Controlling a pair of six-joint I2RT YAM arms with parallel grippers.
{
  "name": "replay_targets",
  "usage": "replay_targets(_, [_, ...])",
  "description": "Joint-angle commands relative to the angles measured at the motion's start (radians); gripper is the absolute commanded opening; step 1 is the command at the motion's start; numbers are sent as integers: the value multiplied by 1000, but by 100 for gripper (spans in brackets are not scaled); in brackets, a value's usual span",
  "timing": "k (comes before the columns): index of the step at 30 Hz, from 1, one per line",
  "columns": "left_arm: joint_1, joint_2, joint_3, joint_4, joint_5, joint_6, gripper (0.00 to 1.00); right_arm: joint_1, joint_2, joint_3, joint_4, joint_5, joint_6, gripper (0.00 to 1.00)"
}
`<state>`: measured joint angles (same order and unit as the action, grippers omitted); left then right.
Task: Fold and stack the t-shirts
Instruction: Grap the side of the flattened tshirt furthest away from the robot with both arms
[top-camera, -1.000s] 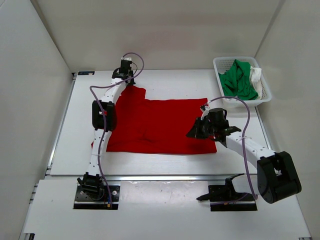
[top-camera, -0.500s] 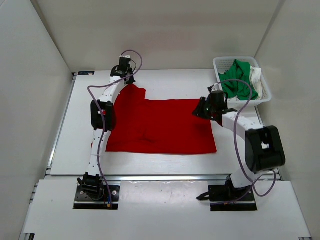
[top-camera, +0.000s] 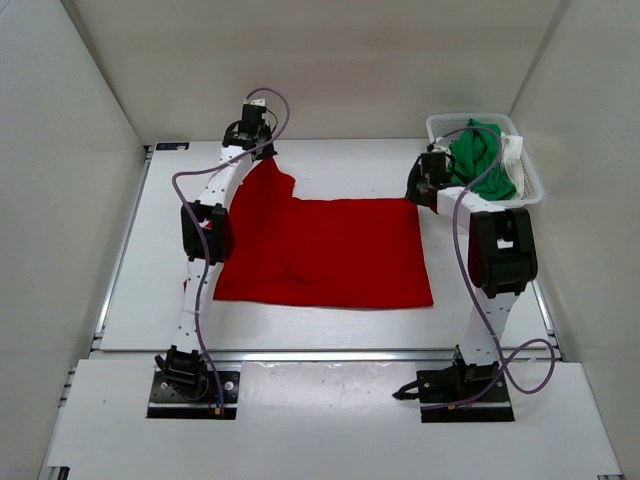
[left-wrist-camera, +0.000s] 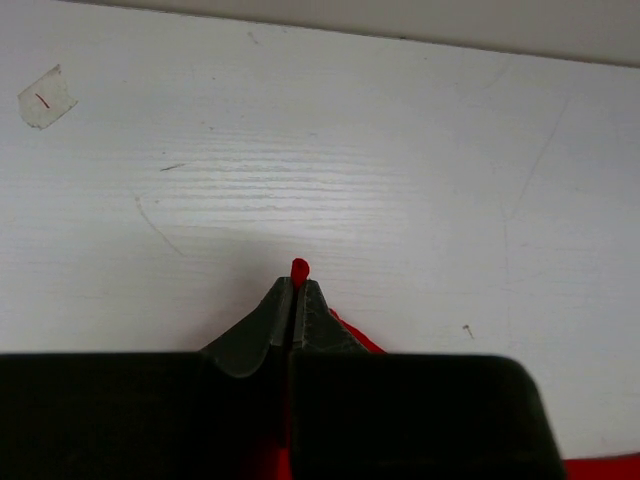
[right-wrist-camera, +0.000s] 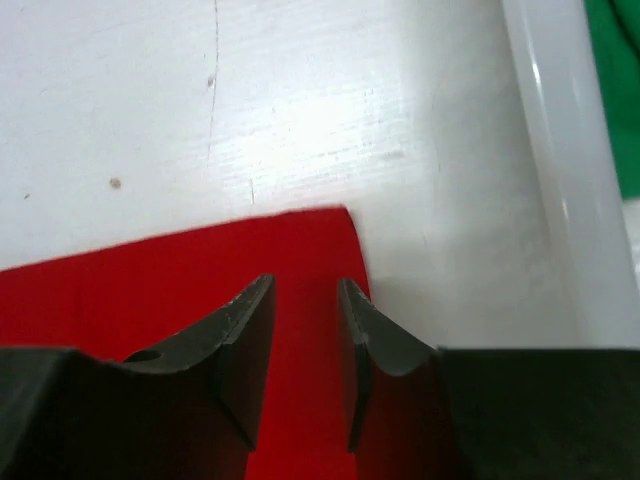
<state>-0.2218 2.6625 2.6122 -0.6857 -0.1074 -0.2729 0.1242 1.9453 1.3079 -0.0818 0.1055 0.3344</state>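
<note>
The red t-shirt (top-camera: 320, 250) lies spread flat on the white table (top-camera: 130, 300). My left gripper (top-camera: 254, 128) is at the shirt's far left corner, and the cloth there rises toward it. In the left wrist view this gripper (left-wrist-camera: 293, 285) is shut on a small tuft of red cloth (left-wrist-camera: 299, 268). My right gripper (top-camera: 419, 189) hovers over the shirt's far right corner. In the right wrist view it (right-wrist-camera: 305, 287) stands open above that red corner (right-wrist-camera: 330, 230), with nothing pinched between its fingers. The green t-shirt (top-camera: 474, 163) and the white t-shirt (top-camera: 513, 156) lie bunched in the basket.
The white mesh basket (top-camera: 528, 196) stands at the far right of the table, just right of my right gripper; its rim (right-wrist-camera: 560, 180) shows in the right wrist view. White walls enclose the table on three sides.
My right arm swung from the shirt's right edge back to its far right corner and its jaws opened. The left gripper rose slightly backward with the red corner in it.
</note>
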Motion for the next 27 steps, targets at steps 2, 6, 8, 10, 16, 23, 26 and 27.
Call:
replay_targets(2, [2,-116,20,-6,34,-14,0,12,87,131,-76,77,-54,30])
replay_targets(6, [4,-133,-10,5,57,-28,0,14,145,192,-113,111,-55,30])
replay_targets(8, [4,-131,-7,6,55,-29,0,14,159,205,-119,117,-66,30])
replay_targets(10, [7,-131,-4,5,46,-26,0,19,184,260,-151,146,-64,29])
replay_targets(16, [13,-135,-7,6,49,-26,0,31,263,376,-248,180,-77,29])
replay_targets(23, [16,-134,-3,-3,54,-25,0,22,291,433,-312,151,-52,28])
replay_targets(26, [16,-133,-4,-2,52,-25,0,18,273,387,-297,131,-37,28])
replay_targets(27, [24,-139,-9,-3,51,-28,0,20,262,384,-296,119,-35,28])
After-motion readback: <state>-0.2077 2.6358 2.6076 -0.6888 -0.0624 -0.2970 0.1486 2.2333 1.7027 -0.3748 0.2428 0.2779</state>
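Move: The right hand, open and empty, is just short of the red t-shirt's far right corner, which lies about 5 cm ahead, 1 cm to its right and 5 cm below. The shirt's middle is roughly 27 cm to its left and 15 cm back, and the white basket's middle some 24 cm to its right and 12 cm farther out. The left hand already pinches the far left end; from it, that right corner lies about 48 cm right, 10 cm back and 6 cm lower. The right hand eases forward and sinks, about 3.5 cm each way, onto the shirt's far right corner, tipping its fingers some 10 degrees further down and rolling its left side down about as much, the fingers staying part-open until they straddle the corner just above the table. The left hand keeps its pinch on the far left end and raises it another 1.5 cm, then holds there. ##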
